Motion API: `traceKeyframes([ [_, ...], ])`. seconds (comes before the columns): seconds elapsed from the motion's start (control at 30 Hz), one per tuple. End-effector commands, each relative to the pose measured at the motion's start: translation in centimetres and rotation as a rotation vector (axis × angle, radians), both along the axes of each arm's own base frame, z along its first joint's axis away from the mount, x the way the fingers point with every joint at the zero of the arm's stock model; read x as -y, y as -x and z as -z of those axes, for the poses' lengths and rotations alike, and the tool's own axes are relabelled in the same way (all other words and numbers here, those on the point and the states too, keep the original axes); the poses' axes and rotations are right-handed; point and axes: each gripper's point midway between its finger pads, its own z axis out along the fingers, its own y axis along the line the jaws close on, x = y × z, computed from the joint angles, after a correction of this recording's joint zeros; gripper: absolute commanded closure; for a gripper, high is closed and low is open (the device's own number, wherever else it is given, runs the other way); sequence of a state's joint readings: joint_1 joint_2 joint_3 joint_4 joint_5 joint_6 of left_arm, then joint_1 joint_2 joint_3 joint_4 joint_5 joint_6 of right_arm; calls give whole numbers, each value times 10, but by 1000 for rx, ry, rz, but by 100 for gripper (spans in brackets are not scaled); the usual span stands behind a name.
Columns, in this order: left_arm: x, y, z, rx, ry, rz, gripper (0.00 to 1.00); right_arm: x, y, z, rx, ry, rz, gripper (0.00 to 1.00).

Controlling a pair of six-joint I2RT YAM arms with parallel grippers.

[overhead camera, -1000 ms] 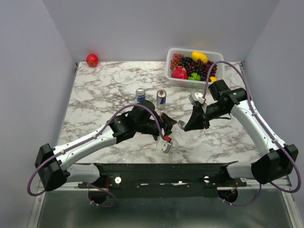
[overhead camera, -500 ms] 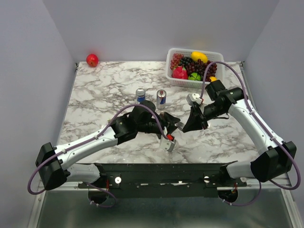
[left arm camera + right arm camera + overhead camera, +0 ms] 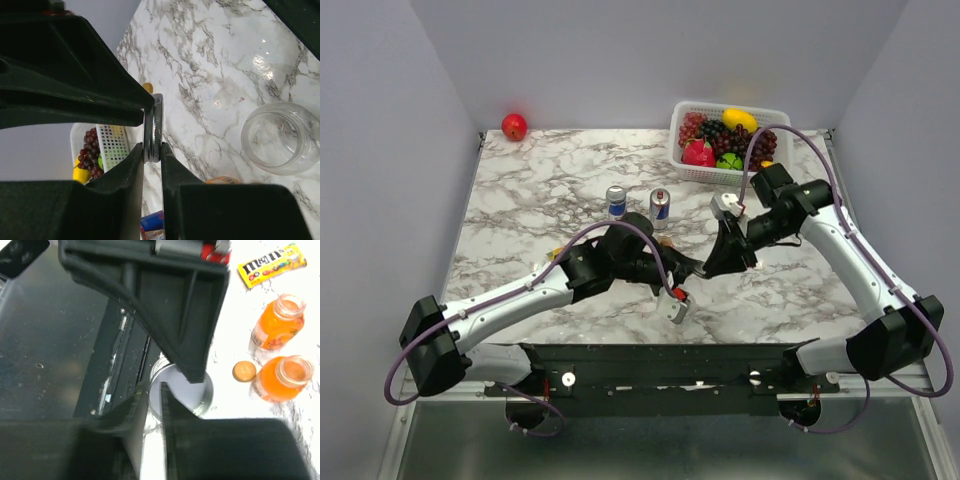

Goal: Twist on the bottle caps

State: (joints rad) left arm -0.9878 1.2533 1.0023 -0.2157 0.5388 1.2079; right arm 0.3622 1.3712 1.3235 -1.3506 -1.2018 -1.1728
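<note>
The silver lid (image 3: 153, 120) hangs edge-on in mid-air, pinched across its faces by my left gripper (image 3: 152, 147), which is shut on it. My right gripper (image 3: 155, 390) meets it from the other side. Its fingers sit a narrow gap apart around the lid's (image 3: 181, 389) rim, one of them blurred, and whether they still press is unclear. Both grippers meet at mid-table (image 3: 698, 268). Below stands the clear glass jar (image 3: 280, 139), open. Two open orange bottles (image 3: 276, 325) (image 3: 284, 380) stand together, with one orange cap (image 3: 244, 371) lying flat beside them.
Two drink cans (image 3: 616, 200) (image 3: 660, 205) stand behind the arms. A white fruit basket (image 3: 720, 175) sits at the back right and a red apple (image 3: 514, 126) at the back left. A yellow candy packet (image 3: 272, 262) lies near the bottles.
Both grippers have drawn together at mid-table, the right arm shifting left towards the left gripper. The left gripper has closed on the lid.
</note>
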Motion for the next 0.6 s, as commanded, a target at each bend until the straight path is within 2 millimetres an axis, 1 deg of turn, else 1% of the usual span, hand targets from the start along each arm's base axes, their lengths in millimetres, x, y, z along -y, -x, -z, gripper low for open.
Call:
traceKeyframes([
  [0.0,2,2,4,-147,-20,-17,93,13,7,-26,-37,64,46,66],
  [0.03,1,3,5,-247,-21,-53,94,15,2,-32,-35,62,79,45],
  [0.07,-2,-7,4,-306,-19,-95,94,22,-13,-40,17,42,143,27],
  [0.1,-1,-14,1,-362,-10,-124,94,25,-23,-49,50,30,184,17],
  [0.13,-2,-14,0,-510,3,-172,94,30,-28,-53,55,34,231,0],
  [0.17,-2,-20,-2,-580,22,-206,94,33,-39,-64,165,10,271,0],
  [0.2,-4,-39,-10,-653,67,-266,94,39,-44,-56,220,46,310,0],
  [0.23,-5,-46,-14,-730,89,-294,94,42,-45,-52,274,45,332,0],
  [0.27,-5,-45,-17,-885,101,-322,94,40,-67,-65,456,-15,366,0],
  [0.3,-6,-61,-23,-941,132,-349,94,50,-58,-89,650,-52,434,0],
  [0.33,-5,-64,-26,-997,146,-358,94,54,-63,-52,620,-37,499,0],
  [0.37,-4,-64,-30,-1072,153,-352,94,53,-73,-85,851,-138,537,0],
  [0.4,0,-71,-34,-1181,182,-378,94,56,-73,-83,934,-148,560,0],
  [0.43,-2,-75,-33,-1244,191,-401,94,58,-62,-93,1075,-172,539,0],
  [0.47,0,-77,-37,-1271,213,-395,94,50,-56,-84,1097,-181,499,0],
  [0.5,3,-78,-39,-1322,233,-399,94,51,-59,-81,1115,-158,514,0],
  [0.57,6,-77,-41,-1374,246,-395,94,46,-62,-80,1094,-143,516,3],
])
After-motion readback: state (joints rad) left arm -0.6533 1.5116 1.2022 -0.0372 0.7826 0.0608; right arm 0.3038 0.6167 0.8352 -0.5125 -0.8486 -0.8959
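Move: The left hand already grips the silver lid; the glass jar it belongs on stands about 13 cm below, some 2 cm back and 3 cm to the left. The nearer orange bottle is roughly 7 cm ahead and 7 cm left of this hand, the small orange cap about 4 cm ahead and 8 cm left. From the right hand, at the same lid, the jar lies some 13 cm below, 1 cm back and 5 cm left. Opening wide, the right hand comes off the lid and withdraws up, forward and to the right, then eases back a little, rolling some 50 degrees. The left hand keeps its pinch on the lid's edge and carries it about 9 cm forward, away from the jar and past the nearer orange bottle's right side, rolling about 60 degrees and swinging its fingers counter-clockwise. ##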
